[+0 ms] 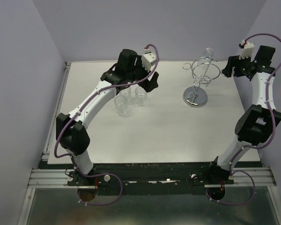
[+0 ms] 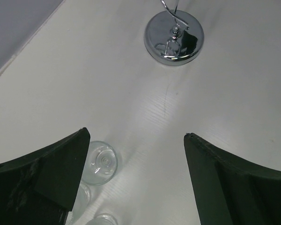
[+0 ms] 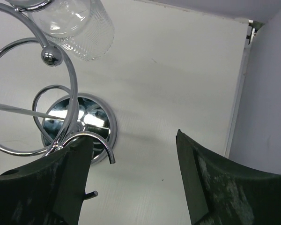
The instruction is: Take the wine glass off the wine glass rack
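The chrome wine glass rack (image 1: 203,75) stands at the back right of the table on its mirrored disc base (image 1: 195,97). A clear wine glass (image 1: 208,52) hangs from the far side of its ring top. In the right wrist view that ribbed glass (image 3: 75,23) is at the upper left, above the rings and the base (image 3: 79,124). My right gripper (image 1: 226,69) (image 3: 131,138) is open just right of the rack, holding nothing, with a hook end beside its left finger (image 3: 61,187). My left gripper (image 1: 152,86) (image 2: 136,136) is open over the table, empty, with the rack base (image 2: 174,37) ahead of it.
Three clear glasses (image 1: 121,105) (image 1: 140,96) (image 1: 125,91) stand on the white table under the left arm; one glass (image 2: 99,162) shows by the left finger. Purple walls close in the back and both sides. A metal rail (image 1: 61,98) runs along the table's left edge.
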Action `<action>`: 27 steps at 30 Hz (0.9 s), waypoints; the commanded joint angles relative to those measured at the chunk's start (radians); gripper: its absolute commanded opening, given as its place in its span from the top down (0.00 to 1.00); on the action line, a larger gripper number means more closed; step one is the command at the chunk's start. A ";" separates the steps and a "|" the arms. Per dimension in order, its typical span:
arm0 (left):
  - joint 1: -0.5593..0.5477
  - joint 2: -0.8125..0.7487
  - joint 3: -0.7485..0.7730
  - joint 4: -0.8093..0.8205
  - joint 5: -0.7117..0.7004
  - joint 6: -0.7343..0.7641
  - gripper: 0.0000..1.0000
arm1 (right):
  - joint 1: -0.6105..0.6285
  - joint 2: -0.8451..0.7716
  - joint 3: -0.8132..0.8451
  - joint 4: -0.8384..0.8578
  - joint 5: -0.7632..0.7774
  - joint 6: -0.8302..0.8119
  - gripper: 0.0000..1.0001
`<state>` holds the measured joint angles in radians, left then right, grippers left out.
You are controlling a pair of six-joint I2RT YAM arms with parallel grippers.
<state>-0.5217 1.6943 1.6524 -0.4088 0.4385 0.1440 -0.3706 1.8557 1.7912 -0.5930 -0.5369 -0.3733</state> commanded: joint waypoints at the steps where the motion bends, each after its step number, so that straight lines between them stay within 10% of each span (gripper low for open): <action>1: -0.037 0.088 0.122 -0.050 0.016 0.045 0.01 | 0.004 -0.049 -0.099 0.001 -0.126 0.034 0.21; 12: -0.095 0.381 0.484 0.002 -0.115 0.032 0.01 | 0.006 -0.150 -0.180 -0.137 -0.126 0.100 0.20; 27: -0.129 0.449 0.460 0.179 0.008 -0.006 0.01 | 0.068 -0.378 -0.389 -0.120 0.113 0.367 0.00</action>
<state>-0.6289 2.1136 2.1136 -0.3088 0.3759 0.1589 -0.3256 1.4944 1.4094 -0.6930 -0.4892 -0.0952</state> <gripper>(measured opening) 0.988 0.996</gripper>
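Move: The last wine glass hangs on the rack's far side, about 12 cm ahead of the right hand, 11 cm to its left and 5 cm lower. The rack's empty hook is beside that hand's left finger, 4 cm left and 1 cm ahead; the ring's centre is level with the hand, 12 cm left, its base some 20 cm below the ring. From the left hand the glass lies about 20 cm ahead, 27 cm right, the ring 11 cm ahead, 25 cm right. With its left finger at the empty hook, the right hand draws back about 11 cm and some 6 cm to its left, pulling the rack round clockwise, while the wrist rolls its left side up and tips further down and the part-open fingers spread fully near the end. Meanwhile the left hand, wide open, swings about 10 cm right and 7 cm forward past the glasses already set down, coming up towards the rack without touching it. ##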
